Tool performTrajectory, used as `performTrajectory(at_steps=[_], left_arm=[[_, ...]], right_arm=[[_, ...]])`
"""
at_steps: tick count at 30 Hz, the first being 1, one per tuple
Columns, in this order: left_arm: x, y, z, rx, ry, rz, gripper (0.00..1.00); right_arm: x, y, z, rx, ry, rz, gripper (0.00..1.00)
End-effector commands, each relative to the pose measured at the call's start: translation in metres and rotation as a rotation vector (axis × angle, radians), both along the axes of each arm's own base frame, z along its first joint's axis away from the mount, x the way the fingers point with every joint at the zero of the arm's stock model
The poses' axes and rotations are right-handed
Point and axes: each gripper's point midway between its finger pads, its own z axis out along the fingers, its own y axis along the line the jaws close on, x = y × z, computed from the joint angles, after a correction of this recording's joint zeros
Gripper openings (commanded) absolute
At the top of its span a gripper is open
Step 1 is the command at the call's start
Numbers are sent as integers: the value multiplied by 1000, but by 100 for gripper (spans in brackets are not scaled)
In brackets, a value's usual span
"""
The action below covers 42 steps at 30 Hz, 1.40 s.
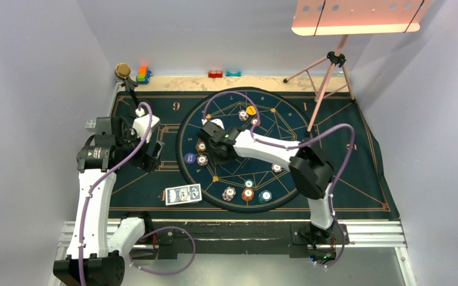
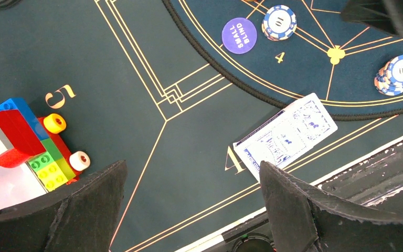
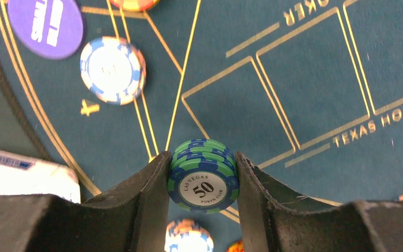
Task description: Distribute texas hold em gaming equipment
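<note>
My right gripper [image 3: 202, 158] is shut on a small stack of green-and-blue "50" chips [image 3: 203, 177] and holds it just above the left part of the round mat [image 1: 286, 128]. In the top view the right gripper [image 1: 206, 130] is near an orange chip stack [image 1: 201, 146]. A blue "small blind" disc [image 1: 190, 158] and a white-blue chip stack [image 1: 202, 159] lie beside it. Blue-backed cards [image 1: 183, 194] lie at the mat's front left. My left gripper [image 2: 191, 168] is open and empty, above the cloth left of the cards [image 2: 286, 134].
An orange disc [image 1: 251, 110] lies at the mat's far side. Three chip stacks [image 1: 248, 193] sit at its near edge. Toy blocks [image 2: 31, 139] stand left of my left gripper. A tripod [image 1: 328, 71] stands at the back right.
</note>
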Motion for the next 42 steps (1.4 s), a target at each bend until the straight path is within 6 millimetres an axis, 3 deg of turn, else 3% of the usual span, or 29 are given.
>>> performTrajectory(at_steps=[1, 7, 15, 19, 22, 25, 28, 32, 36, 38, 42], left_arm=[[2, 6, 5, 34, -44, 0, 100], [2, 6, 2, 35, -43, 0, 100], [4, 6, 1, 34, -43, 0, 100], [4, 6, 1, 35, -40, 2, 100], [4, 6, 1, 33, -42, 3, 100], [4, 5, 2, 28, -41, 3, 100], [4, 5, 2, 25, -40, 4, 100], [3, 5, 3, 27, -46, 0, 100], [4, 4, 3, 21, -43, -3, 100], [5, 3, 3, 18, -43, -5, 100], [5, 2, 3, 13, -43, -8, 100]], right_arm=[[42, 24, 25, 67, -82, 29, 12], [70, 37, 14, 106, -77, 41, 12], [70, 53, -19, 102, -10, 95, 22], [66, 53, -25, 102, 11, 100, 38], [67, 48, -24, 84, 5, 90, 61], [71, 44, -10, 83, -23, 82, 73], [73, 39, 16, 98, -61, 76, 80], [63, 18, 57, 128, -118, 42, 81], [32, -24, 77, 147, -132, -19, 81], [14, -51, 70, 122, -119, -66, 83], [-31, -108, 36, 50, -49, -142, 88]])
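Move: The right hand already pinches the green chips; the empty spot they go to lies about 6 cm ahead, 4 cm to its left and 5 cm below. Around that spot at table height, the white-blue chip stands some 9 cm left and 3 cm ahead of the hand, the orange chip 9 cm left and 9 cm ahead, and the small blind button 13 cm left and 4 cm ahead. From the idle left hand, the spot lies roughly 10 cm ahead, 23 cm right and 17 cm below. Carry the held green chips with the right gripper about 6 cm forward and 4 cm left, low over the table, sinking some 5 cm onto the bare spot to the right of the white-blue and orange chips. Open the fingers there to let go, then lift straight up at first and carry on about 13 cm up, swinging right and back away from the chips with a slight wrist tilt. ##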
